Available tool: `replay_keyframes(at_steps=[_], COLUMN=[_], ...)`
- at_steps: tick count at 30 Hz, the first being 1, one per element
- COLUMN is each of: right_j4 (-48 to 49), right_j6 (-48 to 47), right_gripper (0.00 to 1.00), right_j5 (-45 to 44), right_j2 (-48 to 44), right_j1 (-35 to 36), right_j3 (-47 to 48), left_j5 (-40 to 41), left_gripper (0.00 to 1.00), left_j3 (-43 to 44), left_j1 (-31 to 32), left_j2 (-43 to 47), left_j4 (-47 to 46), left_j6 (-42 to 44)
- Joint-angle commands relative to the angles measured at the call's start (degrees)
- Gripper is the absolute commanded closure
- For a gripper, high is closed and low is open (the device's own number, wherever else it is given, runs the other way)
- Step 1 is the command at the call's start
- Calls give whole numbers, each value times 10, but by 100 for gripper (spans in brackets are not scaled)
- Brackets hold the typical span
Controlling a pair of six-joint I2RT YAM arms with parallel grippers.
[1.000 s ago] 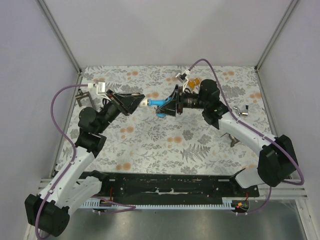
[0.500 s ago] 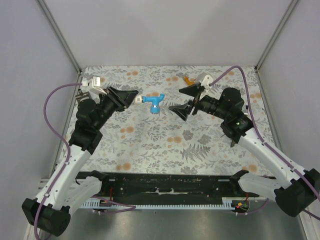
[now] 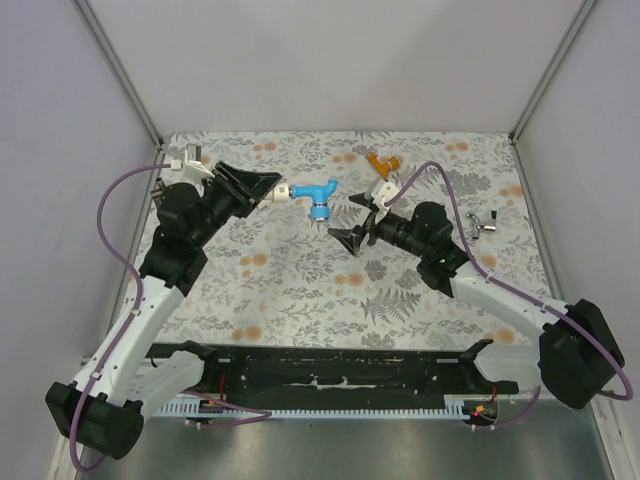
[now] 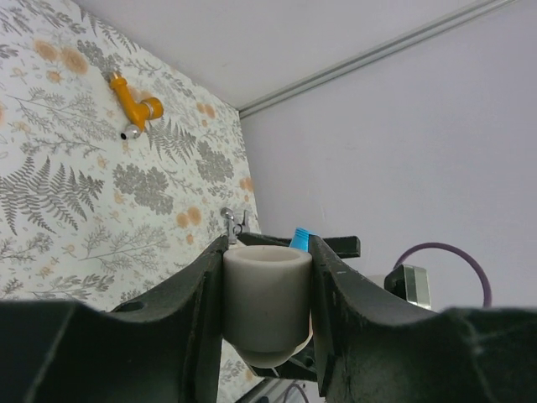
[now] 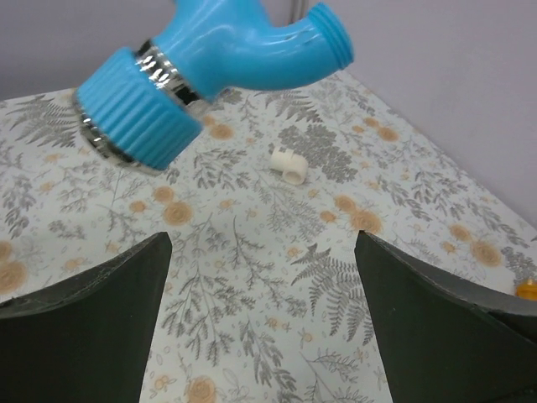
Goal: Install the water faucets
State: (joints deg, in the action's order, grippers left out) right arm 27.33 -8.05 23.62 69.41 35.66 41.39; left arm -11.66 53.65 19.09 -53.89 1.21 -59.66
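The blue water faucet [image 3: 316, 194] hangs in the air over the middle of the table, joined to a white cylindrical fitting [image 4: 267, 298]. My left gripper [image 3: 279, 190] [image 4: 267, 248] is shut on that fitting, and only a blue tip [image 4: 302, 238] shows behind it. My right gripper [image 3: 358, 220] [image 5: 262, 243] is open and empty, just right of and below the blue faucet [image 5: 201, 67], not touching it. The orange faucet [image 3: 382, 163] [image 4: 134, 99] lies on the table at the back.
A loose white fitting [image 5: 290, 162] lies on the flowered table [image 3: 300, 280]. A shiny metal bracket piece [image 3: 482, 224] [image 4: 232, 223] sits near the right wall. Grey walls close in the left, right and back.
My right gripper has let go of the blue faucet, opened wide and drawn back to the right. The left gripper keeps the fitting with the faucet on it.
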Motion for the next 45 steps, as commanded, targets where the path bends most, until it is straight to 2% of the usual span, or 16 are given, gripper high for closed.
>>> replay_keyframes(at_steps=[1, 4, 11, 16, 19, 22, 26, 29, 33, 36, 39, 42, 45], right_j4=[181, 232, 283, 267, 266, 219, 104, 4, -53, -113, -128, -154, -138], right_j6=[14, 48, 141, 216, 248, 235, 207, 191, 195, 197, 194, 134, 53], right_gripper=[2, 2, 2, 2, 2, 2, 2, 2, 2, 2, 2, 2, 2], right_j5=[-49, -53, -24, 19, -8, -49, -98, -114, -115, -116, -106, -108, -82], right_j2=[43, 65, 79, 71, 67, 57, 51, 60, 72, 78, 62, 30, -14], right_j1=[2, 8, 14, 14, 14, 13, 13, 11, 4, -11, -30, -35, -36], right_j3=[-3, 4, 21, 40, 44, 59, 102, 150, 174, 193, 188, 184, 153], left_j5=[-30, -38, -14, -4, -22, -70, -137, -193, -244, -248, -218, -189, -153], left_gripper=[98, 98, 98, 98, 98, 98, 98, 98, 98, 98, 98, 98, 98], left_j3=[34, 33, 18, 33, 44, 58, 75, 75, 66, 52, 48, 43, 38], left_j1=[-1, -1, -1, -1, -1, -1, -1, -2, -1, -1, -1, -1, -1], left_j2=[-2, -3, -1, -4, -5, -9, -11, -11, -12, -10, -10, -11, -19], left_j4=[-43, -46, -45, -16, 4, 14, 37, 38, 13, -9, -9, -6, 7], left_j6=[-59, -63, -36, 45, 122, 188, 257, 284, 275, 257, 248, 227, 197])
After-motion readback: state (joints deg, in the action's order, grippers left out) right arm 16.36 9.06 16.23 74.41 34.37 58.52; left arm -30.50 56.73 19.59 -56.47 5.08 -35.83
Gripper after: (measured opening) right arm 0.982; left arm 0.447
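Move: The blue faucet, sticking out rightwards from the white fitting that the left fingers still grip, lies about 6 cm left of the open right hand, 3 cm farther out and some 7 cm higher. The gripped fitting is about 12 cm left of the right hand, 3 cm ahead and 7 cm up. Well below, about 18 cm down, a white elbow lies 19 cm left and 6 cm ahead. From the left hand, the faucet's middle is about 7 cm to the right, level in depth and height. The right hand, fingers staying wide open, eases forward a little, climbs about 8 cm past the blue faucet's underside while its left side rolls up some 20 degrees, then works farther forward and sinks a touch as that roll partly unwinds and the fingertips tip down, bringing one finger close in beside the faucet's neck under the knob, seemingly touching. The left hand keeps its grip on the white fitting and, after a near pause, brings it back and right about 3 cm each towards the right hand, swinging clockwise some 20 degrees, its left side rising, and dipping slightly at the end. ##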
